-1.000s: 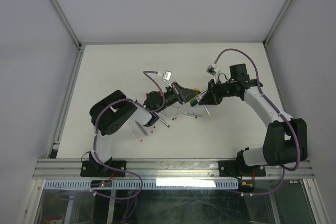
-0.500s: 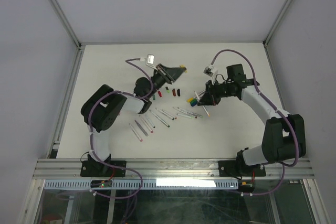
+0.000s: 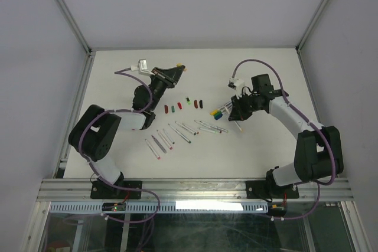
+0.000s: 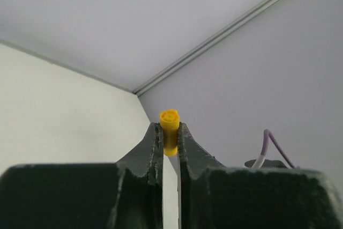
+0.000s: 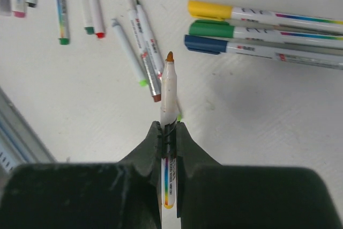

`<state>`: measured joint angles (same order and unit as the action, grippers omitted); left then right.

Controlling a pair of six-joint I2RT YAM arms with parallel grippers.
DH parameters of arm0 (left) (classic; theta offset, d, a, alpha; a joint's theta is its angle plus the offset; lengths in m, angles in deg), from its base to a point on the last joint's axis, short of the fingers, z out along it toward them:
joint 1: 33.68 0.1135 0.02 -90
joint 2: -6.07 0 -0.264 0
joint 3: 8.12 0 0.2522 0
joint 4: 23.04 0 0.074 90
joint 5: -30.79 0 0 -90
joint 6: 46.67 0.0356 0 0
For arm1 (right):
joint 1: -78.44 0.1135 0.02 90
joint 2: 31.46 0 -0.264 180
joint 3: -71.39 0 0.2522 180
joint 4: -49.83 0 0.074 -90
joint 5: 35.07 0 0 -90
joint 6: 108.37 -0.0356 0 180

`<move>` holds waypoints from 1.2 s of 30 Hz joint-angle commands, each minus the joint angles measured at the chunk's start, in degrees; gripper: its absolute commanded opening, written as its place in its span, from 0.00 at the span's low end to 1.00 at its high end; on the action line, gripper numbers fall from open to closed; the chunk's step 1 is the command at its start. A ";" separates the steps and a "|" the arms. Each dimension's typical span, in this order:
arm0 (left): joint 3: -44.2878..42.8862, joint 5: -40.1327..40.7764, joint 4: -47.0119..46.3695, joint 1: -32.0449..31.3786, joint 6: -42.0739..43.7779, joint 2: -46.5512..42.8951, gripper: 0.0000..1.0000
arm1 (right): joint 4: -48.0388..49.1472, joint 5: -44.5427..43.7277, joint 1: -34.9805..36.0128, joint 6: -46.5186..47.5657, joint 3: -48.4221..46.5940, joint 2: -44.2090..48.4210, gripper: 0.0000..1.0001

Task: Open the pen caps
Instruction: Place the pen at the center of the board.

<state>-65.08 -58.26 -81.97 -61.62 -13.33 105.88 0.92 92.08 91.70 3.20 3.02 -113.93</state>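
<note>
My left gripper (image 4: pixel 170 128) is shut on a yellow pen cap (image 4: pixel 169 124), which sticks up past the fingertips. In the top view that gripper (image 3: pixel 177 69) is raised over the back left of the table. My right gripper (image 5: pixel 169 128) is shut on an uncapped pen (image 5: pixel 169 89) with a white barrel and a bare orange tip pointing away. It hovers at centre right (image 3: pixel 235 110). Three capped pens lie beside it: yellow (image 5: pixel 210 9), green (image 5: pixel 211 27) and blue (image 5: pixel 206 43). Several loose caps (image 3: pixel 179 107) lie in a row on the table.
Several uncapped pens (image 3: pixel 177 131) lie side by side in the middle of the white table (image 3: pixel 260 146). Grey enclosure walls and a metal rail (image 4: pixel 225 30) stand close behind the left gripper. Purple cables (image 3: pixel 254 63) loop above both wrists.
The left gripper has pulled away from the right one, swinging left and back with the yellow cap. The right gripper has barely moved and still holds the pen.
</note>
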 commanded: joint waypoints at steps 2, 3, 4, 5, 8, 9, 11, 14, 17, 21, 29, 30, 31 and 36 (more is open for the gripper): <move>3.44 -1.30 11.21 -1.47 3.49 -8.09 0.00 | 3.42 -13.40 2.21 4.73 -0.61 -1.13 0.03; 3.79 -1.19 13.24 -2.01 4.16 -9.34 0.00 | 3.43 -14.56 3.00 5.38 -0.86 -1.57 0.03; 3.95 -1.04 15.64 -2.46 5.52 -10.51 0.00 | 3.57 -15.45 3.87 5.76 -0.88 -1.92 0.04; 3.98 -0.85 18.09 -3.02 6.59 -11.58 0.00 | 3.60 -16.24 4.69 6.03 -0.80 -2.35 0.06; 4.88 0.02 24.21 -4.47 8.74 -14.51 0.00 | 2.73 -17.87 6.42 6.70 -1.01 -4.61 0.07; 5.49 0.32 25.02 -4.87 9.07 -15.31 0.00 | 2.30 -18.17 6.63 6.93 -1.14 -5.43 0.07; 6.49 1.20 26.39 -5.75 9.60 -16.56 0.00 | 1.46 -19.01 6.85 7.38 -1.30 -6.94 0.07; 6.05 2.73 30.67 -6.78 8.91 -17.03 0.00 | 1.06 -20.21 7.21 7.52 -1.16 -8.39 0.09; 3.39 3.71 36.79 -7.65 7.11 -15.68 0.00 | 0.72 -20.61 7.55 7.53 -1.18 -9.13 0.10; 0.78 5.47 40.93 -8.93 6.31 -13.58 0.00 | 0.21 -20.90 7.90 7.53 -1.30 -10.49 0.13; -2.48 6.52 44.07 -11.16 5.78 -9.99 0.00 | -0.24 -21.04 7.98 6.75 -1.71 -11.13 0.24; -2.88 6.47 44.31 -11.39 5.70 -9.47 0.00 | -0.24 -21.09 7.93 6.67 -1.65 -11.13 0.25; -3.41 6.47 44.50 -11.72 5.62 -8.98 0.00 | -0.21 -21.19 7.97 6.61 -1.65 -11.05 0.26; -5.63 6.38 45.66 -12.73 5.60 -6.65 0.00 | -0.15 -21.52 7.89 6.02 -1.64 -10.48 0.32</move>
<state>-67.11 -53.01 -36.42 -73.32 -7.23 98.12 0.68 71.80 99.39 9.73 2.89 -125.19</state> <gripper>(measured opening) 0.063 0.305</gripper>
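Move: The bare spot on the board for the held, uncapped pen lies about 8 cm below the right hand, 2 cm to its right and level fore and aft. From that hand, the blue cap is roughly 8 cm ahead and 6 cm left, the nearest lime-ended pen 3 cm ahead and 6 cm left. The black cap, end of the cap row, lies 10 cm right, 1 cm ahead and 24 cm below the left hand; the brown cap is 3 cm left of it. The uncapped pen, still pinched in the right hand, is lowered about 8 cm and slightly right onto the board, the wrist swinging the fingers more steeply downward; then the fingers open and let go of the pen. Meanwhile the left hand keeps the yellow cap and sinks some 12 cm towards the cap row, drawing back and rightward as its fingers tip downward. ##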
